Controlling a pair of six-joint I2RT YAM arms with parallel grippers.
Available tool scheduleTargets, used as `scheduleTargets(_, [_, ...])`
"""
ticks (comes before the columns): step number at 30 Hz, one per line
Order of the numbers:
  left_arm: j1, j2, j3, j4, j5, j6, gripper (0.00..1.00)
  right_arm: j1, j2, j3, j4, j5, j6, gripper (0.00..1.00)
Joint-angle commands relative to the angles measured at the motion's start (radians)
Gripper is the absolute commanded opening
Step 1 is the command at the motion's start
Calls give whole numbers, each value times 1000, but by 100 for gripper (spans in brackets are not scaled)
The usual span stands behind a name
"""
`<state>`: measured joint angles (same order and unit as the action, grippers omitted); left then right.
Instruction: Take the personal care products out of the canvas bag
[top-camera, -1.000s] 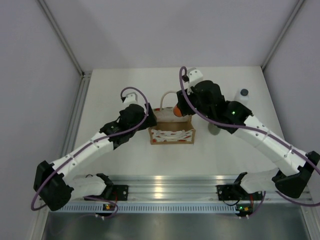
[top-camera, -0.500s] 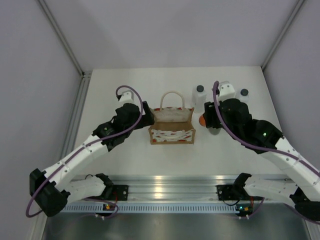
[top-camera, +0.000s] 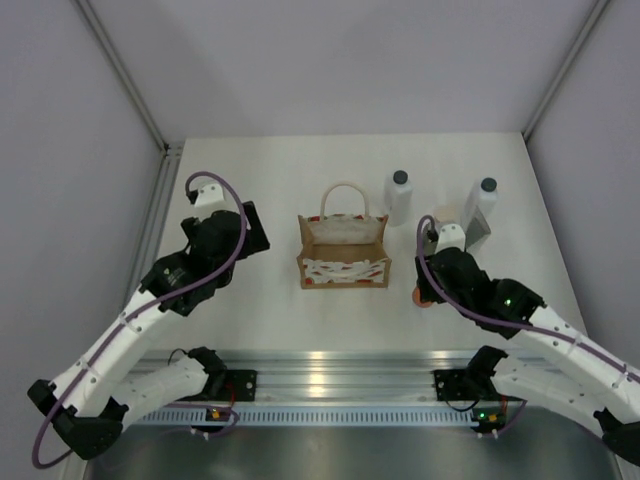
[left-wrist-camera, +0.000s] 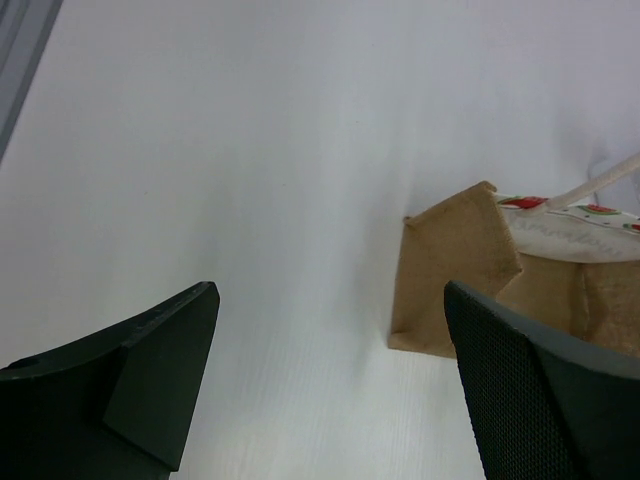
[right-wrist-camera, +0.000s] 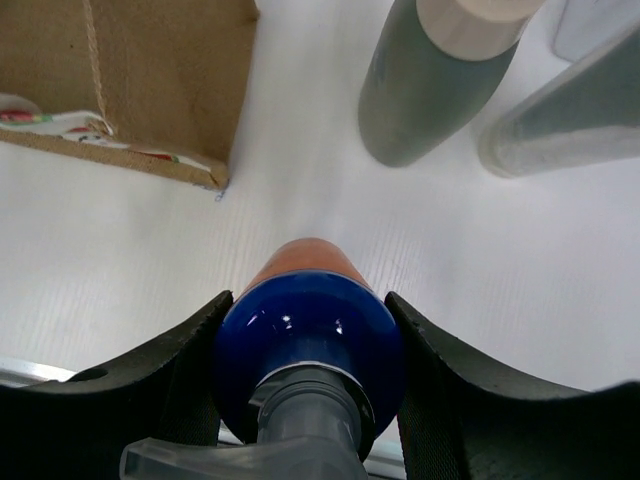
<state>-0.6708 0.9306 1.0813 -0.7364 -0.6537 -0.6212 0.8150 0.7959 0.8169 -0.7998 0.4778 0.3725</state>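
Observation:
The tan canvas bag (top-camera: 343, 252) stands upright at the table's middle, and its end panel shows in the left wrist view (left-wrist-camera: 458, 272). My right gripper (top-camera: 428, 292) is shut on the orange bottle with the blue top (right-wrist-camera: 312, 345), held upright to the right of the bag and nearer than it. I cannot tell whether its base touches the table. Two white bottles (top-camera: 399, 198) (top-camera: 483, 206) and the grey-green bottle (right-wrist-camera: 425, 95) stand right of the bag. My left gripper (left-wrist-camera: 330, 300) is open and empty, left of the bag.
A metal rail (top-camera: 330, 372) runs along the near edge of the white table (top-camera: 270, 170). Grey walls close in the left, right and back. The standing bottles sit just beyond my right gripper.
My right gripper lifted the orange bottle from over the bag, carried it right and then toward the near edge. My left gripper let go of the bag's left side and pulled back left.

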Motion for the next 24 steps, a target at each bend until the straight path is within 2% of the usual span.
scheduleTargets(1, [2,-47,34,-100,4,28,98,-11,-83,-53,185,-38,28,0])
scheduleTargets(4, [2,-76,28,-121,66,66,98,-11,-19,-68,180,-41,28,0])
scheduleTargets(9, [2,-128,3,-144,84,118,98,-11,39,-117,230,-47,32,0])
scheduleTargets(13, [2,-174,-46,-143,75,133,98,-11,40,-160,274,-45,37,0])
scheduleTargets(15, [0,-185,-67,-141,52,130,98,-11,42,-170,274,-44,42,3])
scheduleTargets(17, [2,-185,-99,-139,49,120,98,-11,37,-177,272,-44,45,14])
scheduleTargets(18, [2,-182,-106,-138,51,120,98,-11,34,-180,274,-44,51,35])
scheduleTargets(20, [2,-174,-100,-139,51,123,98,-11,19,-191,274,-47,63,50])
scheduleTargets(21, [2,-171,-100,-139,48,123,98,-11,5,-194,274,-50,69,62])
scheduleTargets(22, [2,-171,-101,-139,49,121,98,-11,-1,-200,271,-50,69,77])
scheduleTargets(24, [2,-171,-103,-138,51,123,98,-11,-15,-202,269,-54,69,86])
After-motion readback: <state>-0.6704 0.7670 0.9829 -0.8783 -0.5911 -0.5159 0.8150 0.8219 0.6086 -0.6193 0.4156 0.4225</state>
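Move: Straight below the right hand, about 17 cm down and 1 cm left, is the clear table spot for the orange pump bottle it already holds upright. From that hand the canvas bag sits some 11 cm ahead and 18 cm left, the green bottle about 14 cm ahead and 3 cm right, the grey tube roughly 13 cm ahead and 12 cm right. For the empty left hand that spot is about 42 cm right, 6 cm back and 26 cm down. Lowering the orange pump bottle about 6.5 cm almost straight down onto the table, the right hand edges a little left, then stops and spreads its fingers off the blue collar while staying around it. The left hand, open and empty, draws back about 4.5 cm, drifting left and finally sinking, away from the bag. ##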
